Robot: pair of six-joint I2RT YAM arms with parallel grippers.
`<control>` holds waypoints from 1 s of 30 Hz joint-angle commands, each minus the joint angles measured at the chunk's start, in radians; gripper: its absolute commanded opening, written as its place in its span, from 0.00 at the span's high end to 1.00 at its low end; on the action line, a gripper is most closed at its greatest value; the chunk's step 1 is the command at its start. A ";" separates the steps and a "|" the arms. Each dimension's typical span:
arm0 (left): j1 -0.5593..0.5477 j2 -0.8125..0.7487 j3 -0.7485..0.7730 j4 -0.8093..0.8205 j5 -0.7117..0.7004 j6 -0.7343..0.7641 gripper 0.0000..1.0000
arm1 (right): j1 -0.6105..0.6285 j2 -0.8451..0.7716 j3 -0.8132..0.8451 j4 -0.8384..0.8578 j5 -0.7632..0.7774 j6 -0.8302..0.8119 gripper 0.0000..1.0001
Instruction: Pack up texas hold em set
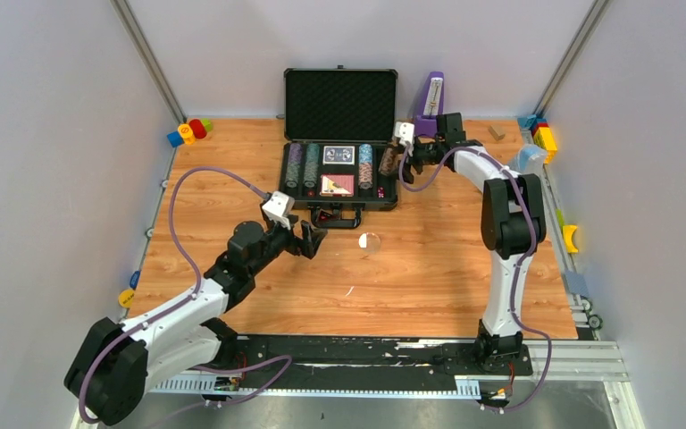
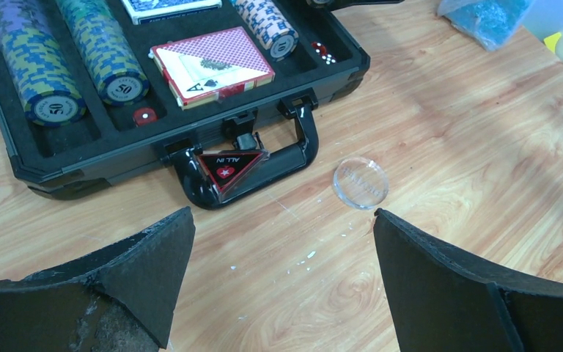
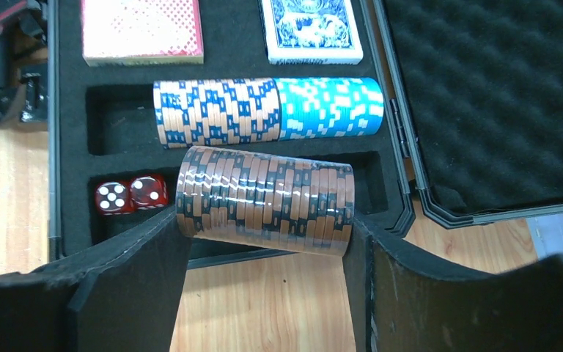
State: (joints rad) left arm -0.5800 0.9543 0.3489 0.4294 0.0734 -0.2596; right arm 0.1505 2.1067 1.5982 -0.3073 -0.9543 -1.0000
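Observation:
The black briefcase [image 1: 283, 179] lies open at the back, its foam lid [image 1: 340, 103] upright. It holds rows of poker chips [image 2: 38, 66], a red deck [image 2: 211, 64] and a blue deck [image 3: 311, 29]. My right gripper [image 3: 267, 227] is shut on a brown-and-black roll of chips [image 3: 264, 198], over the rightmost slot beside two red dice [image 3: 130, 193]. My left gripper [image 2: 282, 220] hangs open over the table in front of the handle [image 2: 300, 147]. A red triangular "ALL IN" piece [image 2: 231, 167] rests on the handle, and a clear round disc [image 2: 360, 182] lies to its right.
A purple metronome [image 1: 430, 98] stands behind the case's right corner, close to my right gripper [image 1: 404, 159]. A clear plastic bag [image 1: 527, 159] lies at the right edge. Coloured toys sit in the back left [image 1: 189, 131] and back right [image 1: 543, 134] corners.

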 commanded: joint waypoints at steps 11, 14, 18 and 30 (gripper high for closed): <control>0.002 0.041 0.041 0.041 -0.008 0.025 0.01 | 0.015 0.112 0.206 -0.046 0.007 -0.128 0.01; 0.002 0.045 0.044 0.037 -0.007 0.025 0.01 | 0.016 0.094 0.203 -0.043 0.020 -0.108 0.00; 0.002 0.043 0.042 0.036 -0.007 0.025 0.01 | 0.017 0.030 0.150 -0.010 0.027 -0.057 0.00; 0.002 0.035 0.036 0.038 -0.019 0.024 0.01 | 0.119 -0.307 -0.380 0.635 0.566 0.892 0.00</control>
State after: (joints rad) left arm -0.5800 0.9977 0.3523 0.4301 0.0689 -0.2588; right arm 0.1921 1.8748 1.2690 0.1123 -0.6899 -0.5301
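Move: The right hand holds the brown chip stack just above its slot at the case's right side; the far part of that slot lies about 2 cm ahead, 1 cm left and 3 cm down. The red dice lie in the slot's near end, roughly 6 cm back and 1 cm left; the blue-and-orange chips are some 6 cm left and 1 cm ahead, the red card box 14 cm left and 5 cm back. From the left hand that slot is about 24 cm ahead, 19 cm right and 8 cm down. Down and forward by about 2 cm, the right hand lowers the brown chips it still holds into the far part of the slot, then opens its fingers fully and lets go while easing a little farther forward and slightly up. It then draws back some 4 cm and rises 3 cm, clear of the chips, turning about 20 degrees clockwise. ##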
